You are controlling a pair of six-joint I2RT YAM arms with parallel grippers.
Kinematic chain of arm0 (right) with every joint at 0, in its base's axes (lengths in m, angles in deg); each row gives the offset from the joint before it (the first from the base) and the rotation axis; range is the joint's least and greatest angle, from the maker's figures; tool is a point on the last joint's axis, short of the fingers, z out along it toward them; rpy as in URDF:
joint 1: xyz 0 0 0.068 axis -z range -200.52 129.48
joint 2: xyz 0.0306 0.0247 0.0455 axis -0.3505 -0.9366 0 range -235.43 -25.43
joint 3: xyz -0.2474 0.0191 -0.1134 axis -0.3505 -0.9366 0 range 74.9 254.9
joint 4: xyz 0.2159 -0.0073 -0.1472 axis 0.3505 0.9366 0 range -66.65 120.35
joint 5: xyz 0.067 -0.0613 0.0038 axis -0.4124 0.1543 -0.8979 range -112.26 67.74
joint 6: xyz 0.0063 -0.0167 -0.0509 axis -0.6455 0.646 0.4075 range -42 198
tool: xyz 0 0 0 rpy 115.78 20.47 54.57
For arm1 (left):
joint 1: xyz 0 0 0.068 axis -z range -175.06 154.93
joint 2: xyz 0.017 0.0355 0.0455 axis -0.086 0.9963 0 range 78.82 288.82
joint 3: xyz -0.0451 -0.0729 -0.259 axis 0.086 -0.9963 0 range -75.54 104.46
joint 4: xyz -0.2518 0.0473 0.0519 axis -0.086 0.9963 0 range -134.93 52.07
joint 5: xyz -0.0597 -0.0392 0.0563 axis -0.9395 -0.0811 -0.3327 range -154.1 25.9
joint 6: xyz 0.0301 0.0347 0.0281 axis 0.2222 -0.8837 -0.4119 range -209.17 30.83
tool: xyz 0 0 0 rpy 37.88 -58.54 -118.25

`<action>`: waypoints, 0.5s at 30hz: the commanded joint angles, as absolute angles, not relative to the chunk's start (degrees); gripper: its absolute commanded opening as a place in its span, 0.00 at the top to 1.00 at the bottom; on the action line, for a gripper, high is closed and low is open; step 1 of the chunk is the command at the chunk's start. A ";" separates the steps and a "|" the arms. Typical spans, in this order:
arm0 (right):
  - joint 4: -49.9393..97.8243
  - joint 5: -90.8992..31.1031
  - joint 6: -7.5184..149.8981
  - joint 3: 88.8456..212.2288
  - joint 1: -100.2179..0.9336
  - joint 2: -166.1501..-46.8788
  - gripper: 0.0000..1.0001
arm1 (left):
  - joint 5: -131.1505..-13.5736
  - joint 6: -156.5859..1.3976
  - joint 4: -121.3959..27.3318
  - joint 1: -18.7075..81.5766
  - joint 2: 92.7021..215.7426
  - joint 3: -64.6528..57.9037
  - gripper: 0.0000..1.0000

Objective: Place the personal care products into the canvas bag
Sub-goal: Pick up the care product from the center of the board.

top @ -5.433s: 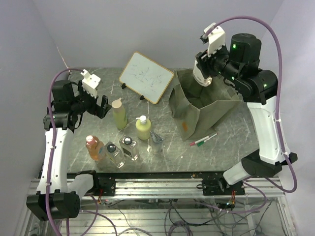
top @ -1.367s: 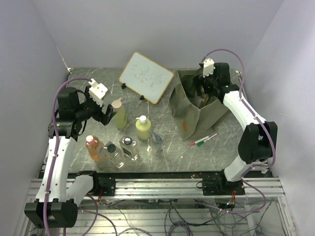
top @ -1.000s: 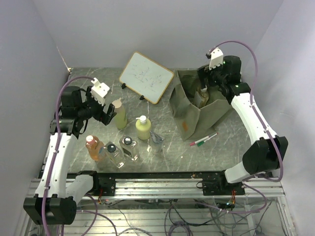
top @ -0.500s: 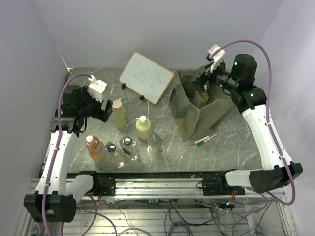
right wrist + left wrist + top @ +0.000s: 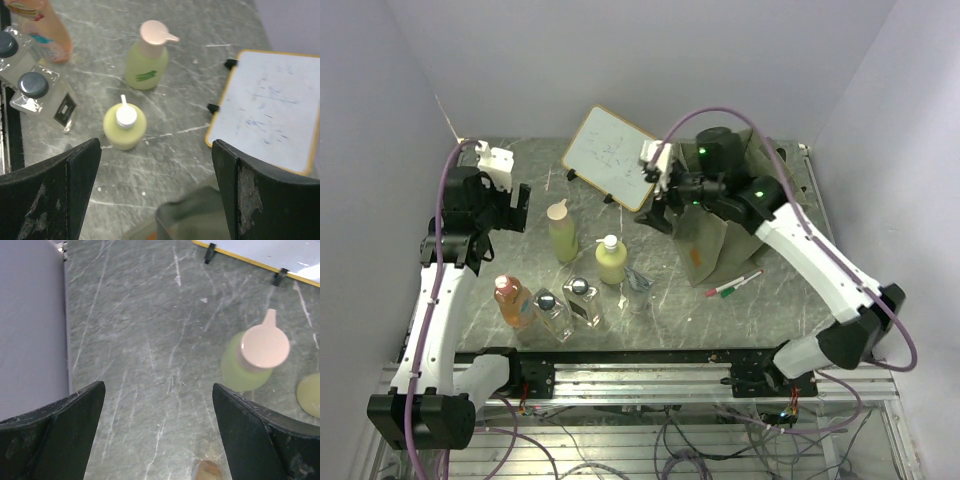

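The canvas bag [image 5: 712,243] stands olive-green at the right, its top partly hidden by my right arm; its rim [image 5: 200,212] shows low in the right wrist view. The personal care products stand on the left half of the table: a pale-green bottle [image 5: 561,233] [image 5: 239,371] [image 5: 145,65], a yellow-green pump bottle [image 5: 611,261] [image 5: 125,127], an orange-pink bottle [image 5: 510,300] [image 5: 45,30], two clear square glass bottles [image 5: 552,312] [image 5: 583,300] and a clear pouch [image 5: 640,280]. My left gripper [image 5: 518,205] [image 5: 158,386] hangs open left of the pale-green bottle. My right gripper [image 5: 658,212] [image 5: 156,142] is open and empty at the bag's left edge.
A wood-framed whiteboard [image 5: 613,157] [image 5: 270,107] leans at the back, just behind my right wrist. Red and green marker pens [image 5: 735,284] lie in front of the bag. The grey side wall [image 5: 30,325] runs close on the left.
My right arm has swung left from above the bag's opening to its left edge, near the whiteboard. My left gripper has drawn back to the left, away from the pale-green bottle.
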State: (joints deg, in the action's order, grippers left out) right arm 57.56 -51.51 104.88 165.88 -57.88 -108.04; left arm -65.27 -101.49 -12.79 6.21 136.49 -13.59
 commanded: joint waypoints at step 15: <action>57.76 -50.59 107.86 168.90 -67.58 -128.62 0.13 | -61.31 -96.66 -16.44 0.98 133.86 -11.90 0.01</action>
State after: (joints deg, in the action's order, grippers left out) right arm 57.91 -51.08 106.63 167.59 -67.13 -126.27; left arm -60.68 -97.23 -13.86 1.71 135.79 -12.28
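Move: The care product to go for, the squat yellow-green pump bottle, lies about 9 cm to the right hand's left, level with it fore and aft, its middle some 24 cm below. The taller green pump bottle stands about 11 cm left of it and 6 cm farther out; the nearer clear bottle is 6 cm left of it and 10 cm closer in; the plastic-wrapped item is 5 cm right of it and 6 cm closer in. From the left hand, it is about 22 cm right, 3 cm back and 18 cm down. Lower the open right gripper about 12 cm while carrying it some 8 cm left, away from the bag and in over the care product's pump head, tipping the fingers roughly 15 degrees more steeply down. Keep the fingers wide and stop short of gripping. Meanwhile ease the empty left gripper a few centimetres left and slightly up, turning it a little counter-clockwise. ##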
